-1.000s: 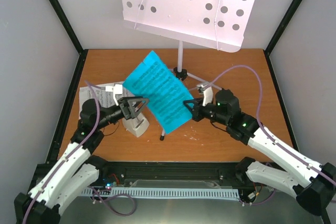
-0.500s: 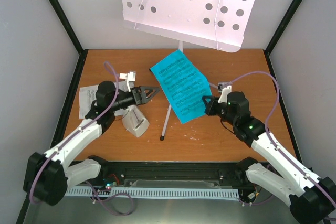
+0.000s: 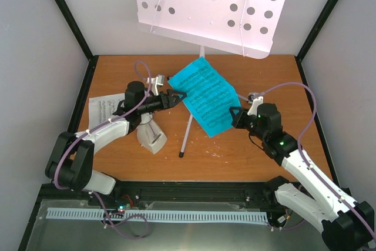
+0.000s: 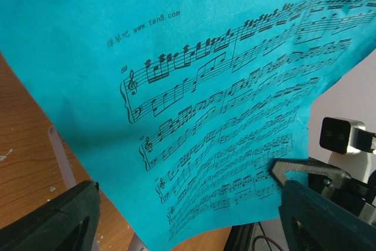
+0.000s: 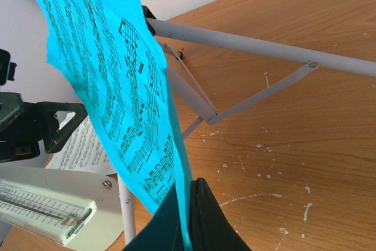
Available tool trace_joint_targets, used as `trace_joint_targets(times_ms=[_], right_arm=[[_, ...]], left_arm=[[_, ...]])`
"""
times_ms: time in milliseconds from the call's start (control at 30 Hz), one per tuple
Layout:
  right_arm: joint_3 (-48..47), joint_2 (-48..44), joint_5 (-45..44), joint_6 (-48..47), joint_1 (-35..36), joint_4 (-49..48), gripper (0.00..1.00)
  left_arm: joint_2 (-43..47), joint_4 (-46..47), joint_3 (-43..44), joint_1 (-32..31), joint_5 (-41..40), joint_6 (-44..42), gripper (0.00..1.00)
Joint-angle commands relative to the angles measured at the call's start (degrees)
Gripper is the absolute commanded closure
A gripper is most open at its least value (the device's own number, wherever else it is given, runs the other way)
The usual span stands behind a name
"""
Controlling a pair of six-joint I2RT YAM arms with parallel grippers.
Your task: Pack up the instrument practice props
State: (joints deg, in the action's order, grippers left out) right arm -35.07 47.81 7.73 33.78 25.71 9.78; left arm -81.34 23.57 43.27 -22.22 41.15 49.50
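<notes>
A bright blue sheet-music page (image 3: 208, 95) hangs in the air in front of the white perforated music stand (image 3: 205, 4). My right gripper (image 3: 233, 113) is shut on the page's right edge, and the right wrist view shows the blue page (image 5: 117, 86) pinched between its fingers (image 5: 226, 221). My left gripper (image 3: 179, 96) stands open at the page's left edge. From the left wrist the blue page (image 4: 205, 86) fills the view, and its fingers (image 4: 53, 221) stay wide apart. The white metronome (image 3: 151, 136) stands below the left arm. A white sheet-music page (image 3: 104, 110) lies flat at the left.
The stand's thin pole (image 3: 201, 60) and tripod legs (image 3: 185, 136) stand on the wooden table (image 3: 252, 163), directly under the held page. White side walls and a black frame (image 3: 76, 27) close in the table. The metronome (image 5: 47, 204) sits close by the near tripod leg.
The left arm has stretched forward and to the right, up to the page's left edge, and its jaws have narrowed slightly. The right gripper has carried the blue page back and to the right.
</notes>
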Motion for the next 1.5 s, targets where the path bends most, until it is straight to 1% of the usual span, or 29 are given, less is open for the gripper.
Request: trace_joint_targets(times_ms=[0, 200, 400, 467, 533, 667, 800, 867, 900, 1000, 1067, 1167, 1300, 1467], right_arm=[[0.5, -0.6, 0.9, 0.7, -1.0, -2.4, 0.97], [0.5, 0.3, 2.2, 1.1, -1.4, -3.3, 0.97], [0.4, 0.4, 2.7, 1.2, -1.7, -3.5, 0.97], [0.3, 0.5, 2.9, 1.3, -1.8, -3.5, 0.97], [0.2, 0.4, 3.1, 1.5, -1.8, -3.5, 0.97], [0.1, 0.0, 3.2, 1.5, -1.8, -3.2, 0.97], [0.2, 0.3, 3.6, 1.9, -1.8, -3.6, 0.97], [0.3, 0.4, 4.0, 2.1, -1.8, -3.9, 0.97], [0.3, 0.6, 4.1, 2.2, -1.9, -4.2, 0.97], [0.1, 1.1, 4.7, 2.4, -1.8, -4.4, 0.97], [-0.1, 1.1, 4.9, 2.6, -1.8, -4.4, 0.97], [-0.1, 0.5, 4.6, 2.7, -1.8, -4.1, 0.97], [0.0, -0.2, 4.3, 2.6, -1.9, -3.1, 0.97], [-0.2, -1.5, 4.5, 2.2, -1.9, -2.7, 0.97]], left_arm=[[-2.2, 2.8, 3.5, -0.9, -0.5, -0.4, 0.21], [-5.5, 2.0, 5.4, -1.9, -1.4, -0.8, 0.28], [-6.8, 2.2, 5.8, -2.2, -1.7, 0.1, 0.28], [-7.5, 1.0, 6.8, -2.7, -2.1, -0.1, 0.28], [-7.8, -0.2, 7.1, -3.3, -2.7, -0.2, 0.26], [-6.6, -1.0, 5.2, -3.4, -4.6, -0.1, 0.16], [-5.6, 0.2, 3.2, -3.7, -5.0, 1.2, 0.13], [-5.0, 2.8, 1.7, -4.0, -4.8, 2.5, 0.13], [-5.0, 4.8, 1.0, -4.2, -4.3, 3.2, 0.16], [-5.9, 10.0, 0.8, -4.8, -2.6, 4.1, 0.28], [-7.0, 10.9, 1.8, -5.2, -2.2, 3.8, 0.33], [-8.1, 11.7, 2.9, -5.5, -1.8, 3.7, 0.46], [-7.4, 11.6, 2.6, -5.5, -3.0, 3.5, 0.67], [-3.2, 9.1, 2.9, -5.5, -5.1, 0.7, 0.94]])
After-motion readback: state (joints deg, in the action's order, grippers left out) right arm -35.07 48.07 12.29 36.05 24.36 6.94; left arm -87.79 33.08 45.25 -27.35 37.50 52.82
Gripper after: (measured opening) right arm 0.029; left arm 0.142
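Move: The blue music sheet hangs between the two hands. Its middle is about 7 cm to the left hand's right, nearly level in depth and height, with its left edge almost at the open fingers. The stand's hub is some 5 cm ahead, 5 cm right and 8 cm below that hand; the metronome lies about 14 cm back, 11 cm left and 16 cm down. From the right hand, which already holds the sheet's right-hand edge, the sheet's middle is about 5 cm ahead and 9 cm left. The left hand eases right to the sheet's left edge, slightly forward and some 2.5 cm down at first with its fingers half drawn in and then reopened, before it climbs back up and slips farther right, about 3.5 cm in all, while the fingers close nearly shut to pinch the edge. The right hand keeps its pinch on the opposite edge and stays almost in place, rising only about 1 cm. ##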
